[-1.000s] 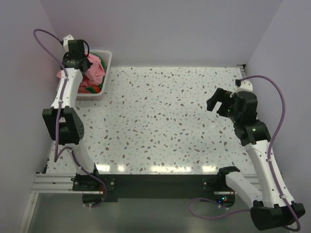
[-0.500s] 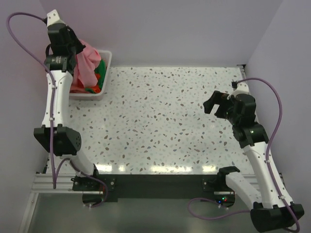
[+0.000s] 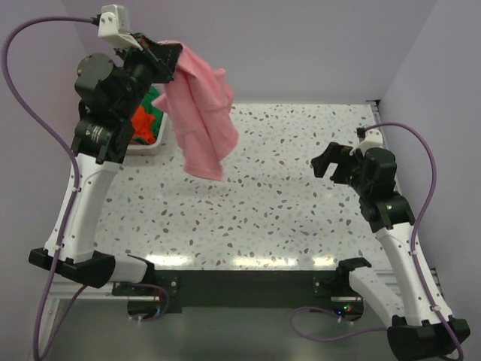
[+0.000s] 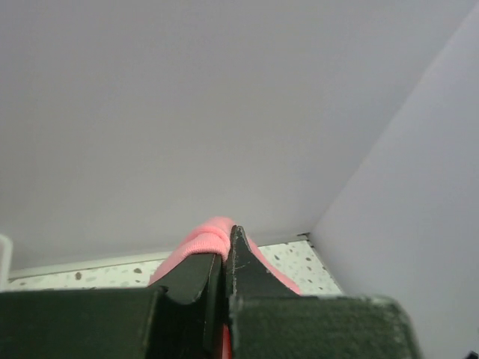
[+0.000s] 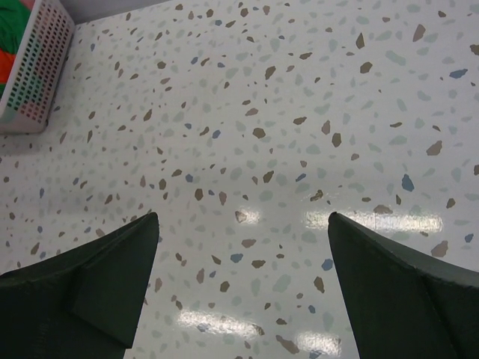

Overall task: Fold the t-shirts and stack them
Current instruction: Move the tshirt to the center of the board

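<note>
My left gripper (image 3: 171, 54) is raised high at the back left, shut on the pink t-shirt (image 3: 201, 116), which hangs loose in the air over the table. In the left wrist view the shut fingers (image 4: 224, 250) pinch a pink fold (image 4: 206, 233). The orange t-shirt (image 3: 145, 120) and the green t-shirt (image 3: 154, 100) lie in the white basket (image 3: 147, 149), also seen from the right wrist as orange cloth (image 5: 7, 66) and green cloth (image 5: 16, 16). My right gripper (image 3: 336, 164) hovers open over the right half of the table, nothing between its fingers (image 5: 112, 269).
The white slotted basket (image 5: 41, 75) stands at the table's back left corner. The speckled table top (image 3: 263, 195) is walled at the back and on both sides. The right arm's purple cable (image 3: 430, 173) loops beside the right wall.
The left arm has lifted the pink t-shirt up out of the basket and swung it right, over the table. The right gripper has barely shifted and stays open.
</note>
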You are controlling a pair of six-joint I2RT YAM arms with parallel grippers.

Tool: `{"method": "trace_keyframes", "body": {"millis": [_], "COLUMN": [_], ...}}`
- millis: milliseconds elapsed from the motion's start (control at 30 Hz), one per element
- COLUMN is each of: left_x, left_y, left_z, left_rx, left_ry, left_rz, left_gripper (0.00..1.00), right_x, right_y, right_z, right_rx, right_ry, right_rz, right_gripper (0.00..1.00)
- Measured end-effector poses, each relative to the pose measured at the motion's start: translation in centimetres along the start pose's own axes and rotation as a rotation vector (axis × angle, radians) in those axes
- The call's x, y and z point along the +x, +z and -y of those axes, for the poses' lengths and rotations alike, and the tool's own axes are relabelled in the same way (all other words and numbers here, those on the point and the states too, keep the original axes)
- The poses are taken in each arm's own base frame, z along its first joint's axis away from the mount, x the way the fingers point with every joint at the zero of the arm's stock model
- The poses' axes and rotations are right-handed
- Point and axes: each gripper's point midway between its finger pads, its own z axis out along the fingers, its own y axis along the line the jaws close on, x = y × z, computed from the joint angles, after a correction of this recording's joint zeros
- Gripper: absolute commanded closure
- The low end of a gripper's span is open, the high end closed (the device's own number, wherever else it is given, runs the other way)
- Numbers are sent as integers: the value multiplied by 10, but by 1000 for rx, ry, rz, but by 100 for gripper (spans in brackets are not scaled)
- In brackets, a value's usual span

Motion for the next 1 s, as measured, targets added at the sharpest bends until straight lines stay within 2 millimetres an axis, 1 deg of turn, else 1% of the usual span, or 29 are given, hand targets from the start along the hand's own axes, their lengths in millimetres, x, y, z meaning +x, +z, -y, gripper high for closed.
{"method": "trace_keyframes", "body": {"millis": [67, 167, 233, 300, 333, 367, 400, 433, 467, 533, 567, 633, 667, 700, 767, 833, 933, 1000], "left_x": [8, 37, 61, 97, 119, 143, 170, 199, 229, 284, 308, 341, 353, 361, 367, 367, 368, 372], "left_y": [2, 4, 5, 7, 7, 6, 5, 2, -2, -9, -13, -21, -27, -33, -43, -54, -77, -93], "left_z": [22, 49, 55, 50, 44, 36, 27, 17, 4, -20, -32, -52, -62, -70, -81, -91, -108, -118], "left_rx": [72, 189, 232, 245, 239, 227, 209, 182, 146, 56, 7, -83, -126, -162, -212, -265, -355, -403], "left_ry": [-9, -29, -52, -87, -105, -126, -146, -169, -188, -226, -236, -238, -232, -224, -208, -189, -165, -156], "left_rz": [-12, -77, -123, -182, -221, -263, -305, -361, -422, -545, -600, -681, -713, -735, -744, -738, -736, -745], "left_gripper": [100, 100, 100, 99, 96, 85, 71, 48, 20, 0, 0, 0, 0, 0, 0, 0, 0, 0], "right_x": [0, -1, -2, -2, -1, 0, 1, 3, 4, 9, 11, 18, 22, 27, 35, 44, 64, 87], "right_y": [0, -2, -4, -7, -8, -8, -8, -7, -6, 0, 1, 8, 12, 15, 21, 25, 30, 34], "right_z": [-1, -1, -1, -2, -1, -1, 0, 0, 1, 3, 3, 4, 3, 3, -1, -9, -37, -64], "right_rx": [-3, -5, -7, -10, -11, -11, -10, -9, -6, 1, 3, 1, -5, -11, -30, -55, -119, -180], "right_ry": [0, 0, -1, -2, -2, -2, -2, -2, -2, -3, -3, -2, -1, 1, 2, -11, -69, -124], "right_rz": [0, 5, 13, 23, 24, 23, 22, 18, 11, -14, -23, -59, -81, -101, -141, -174, -233, -302], "right_gripper": [1, 1, 1, 1, 1, 1, 1, 1, 1, 1, 1, 1, 1, 1, 1, 1, 1, 1]}}
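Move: The left hand holds the pink t-shirt high up, and the middle of the board lies about 12 cm to its right, roughly level with it fore and aft, and some 52 cm below. The basket with the orange and green shirts stands about 15 cm ahead, 23 cm to the left and 43 cm below this hand. From the empty right hand the board's middle is about 9 cm ahead, 23 cm to the left and 24 cm down. Rightward first, by about 10 cm, the left arm swings the hanging t-shirt away from the basket, then plunges some 40 cm down towards the board, the hand tipping steeply downward. Midway down its fingers open wide and let go of the t-shirt; the hand finally eases back leftward. Late on, the open right hand comes about 9 cm left and sinks some 7 cm, towards the t-shirt's landing place. ##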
